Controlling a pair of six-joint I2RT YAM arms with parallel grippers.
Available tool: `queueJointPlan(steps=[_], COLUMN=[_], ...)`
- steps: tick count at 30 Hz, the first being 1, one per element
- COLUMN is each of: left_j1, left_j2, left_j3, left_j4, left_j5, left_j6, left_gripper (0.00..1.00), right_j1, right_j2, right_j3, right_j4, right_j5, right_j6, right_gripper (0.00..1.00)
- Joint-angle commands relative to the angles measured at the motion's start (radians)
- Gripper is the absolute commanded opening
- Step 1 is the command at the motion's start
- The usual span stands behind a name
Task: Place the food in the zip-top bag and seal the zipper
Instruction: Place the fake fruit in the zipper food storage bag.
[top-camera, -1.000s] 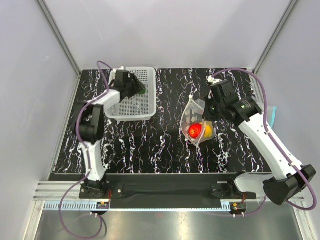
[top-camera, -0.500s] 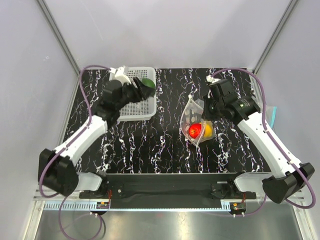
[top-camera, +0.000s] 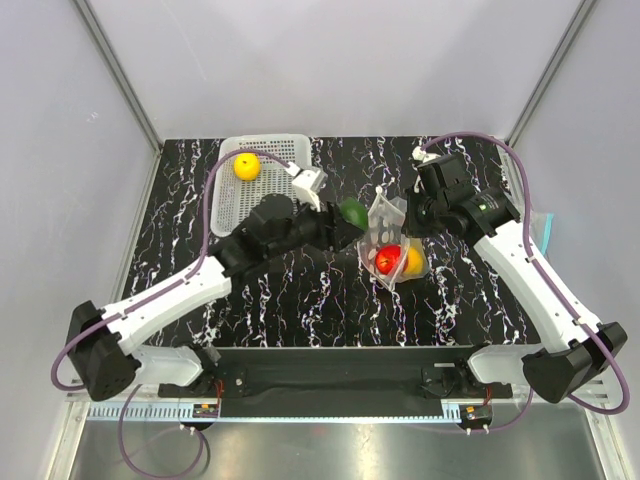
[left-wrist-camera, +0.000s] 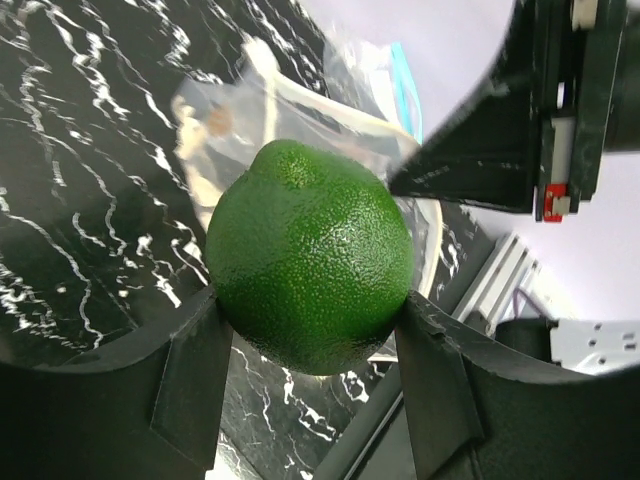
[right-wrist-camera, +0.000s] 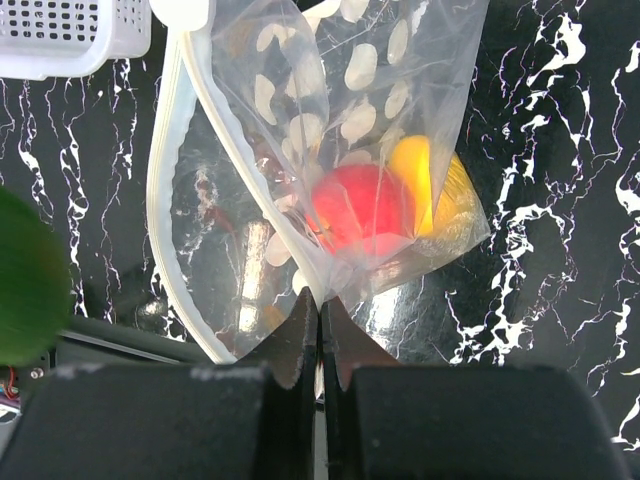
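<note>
My left gripper is shut on the dark green fruit, held in the air just left of the zip-top bag. In the left wrist view the green fruit sits between both fingers, with the bag's mouth behind it. My right gripper is shut on the edge of the dotted bag and holds its mouth open. The pale zipper curves along the left. A red fruit and a yellow fruit lie inside the bag. Another yellow fruit lies in the basket.
The white mesh basket stands at the back left of the black marbled table. A clear bag with a teal strip lies at the right edge. Grey walls enclose the table on three sides.
My left arm has swung from the basket to the right, carrying the green fruit up to the bag's mouth. This uncovers the yellow fruit in the basket. The right arm has hardly moved.
</note>
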Motion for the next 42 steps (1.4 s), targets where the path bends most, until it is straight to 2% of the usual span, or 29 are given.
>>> queueJointPlan(steps=[1, 8, 13, 14, 17, 18, 20, 21, 26, 29, 32, 35, 38, 42], left_j1=[-0.046, -0.138, -0.148, -0.149, -0.157, -0.158, -0.158, -0.158, -0.151, -0.111, -0.019, 0.082, 0.167, 0.348], left_j2=[0.06, 0.221, 0.358, 0.369, 0.402, 0.409, 0.403, 0.386, 0.334, 0.282, 0.222, 0.179, 0.179, 0.227], left_j3=[0.083, 0.155, 0.267, 0.293, 0.348, 0.364, 0.367, 0.367, 0.385, 0.364, 0.316, 0.292, 0.313, 0.35], left_j4=[-0.037, 0.004, -0.084, -0.095, -0.164, -0.198, -0.218, -0.232, -0.308, -0.339, -0.339, -0.373, -0.428, -0.493], left_j5=[-0.045, -0.034, -0.039, -0.051, -0.109, -0.141, -0.158, -0.164, -0.2, -0.155, -0.128, -0.16, -0.207, -0.233], left_j6=[0.071, 0.064, 0.058, 0.057, 0.074, 0.078, 0.078, 0.08, 0.097, 0.088, 0.083, 0.107, 0.158, 0.206], left_gripper=[0.29, 0.29, 0.35, 0.48, 0.65, 0.74, 0.84, 0.99, 0.99, 0.99, 0.99, 0.99, 0.99, 0.99], right_j1=[0.006, 0.006, 0.007, 0.006, 0.006, 0.007, 0.006, 0.006, 0.006, 0.006, 0.006, 0.007, 0.006, 0.006], right_j2=[-0.013, -0.005, -0.008, -0.01, -0.011, -0.014, -0.014, -0.013, -0.018, -0.021, -0.022, -0.027, -0.03, -0.024], right_j3=[0.047, 0.052, 0.05, 0.049, 0.046, 0.044, 0.043, 0.043, 0.037, 0.034, 0.029, 0.026, 0.026, 0.03], right_j4=[0.009, 0.012, 0.014, 0.014, 0.012, 0.011, 0.014, 0.012, 0.017, 0.02, 0.019, 0.019, 0.016, 0.014], right_j5=[-0.018, -0.023, -0.023, -0.023, -0.017, -0.015, -0.017, -0.014, -0.014, -0.011, -0.011, -0.014, -0.014, -0.017], right_j6=[0.008, 0.011, 0.015, 0.013, 0.011, 0.01, 0.01, 0.01, 0.007, 0.004, 0.004, 0.002, -0.002, -0.005], right_gripper=[0.0, 0.0, 0.0, 0.0, 0.0, 0.0, 0.0, 0.0, 0.0, 0.0, 0.0, 0.0, 0.0, 0.0])
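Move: The avocado is already in the left gripper, and the bag's open mouth lies about 6 cm to that hand's right, 2 cm ahead and 14 cm below. Inside, the tomato is some 8 cm right, 4 ahead and 23 below, with the lemon 5 cm farther right. The crate's middle is roughly 29 cm ahead, 19 left and 25 below. From the right hand, the mouth is about 5 cm left, 1 ahead and 10 below. The avocado is carried to the right and down into the bag's mouth, about 9 cm each way, the left hand's fingers tipping some 15 degrees downward before they open wide and let go. The empty left hand then rises out and swings left and forward, roughly 19 cm left and 11 forward, turning counter-clockwise towards the crate. The right gripper stays put, still pinching the bag's rim. ##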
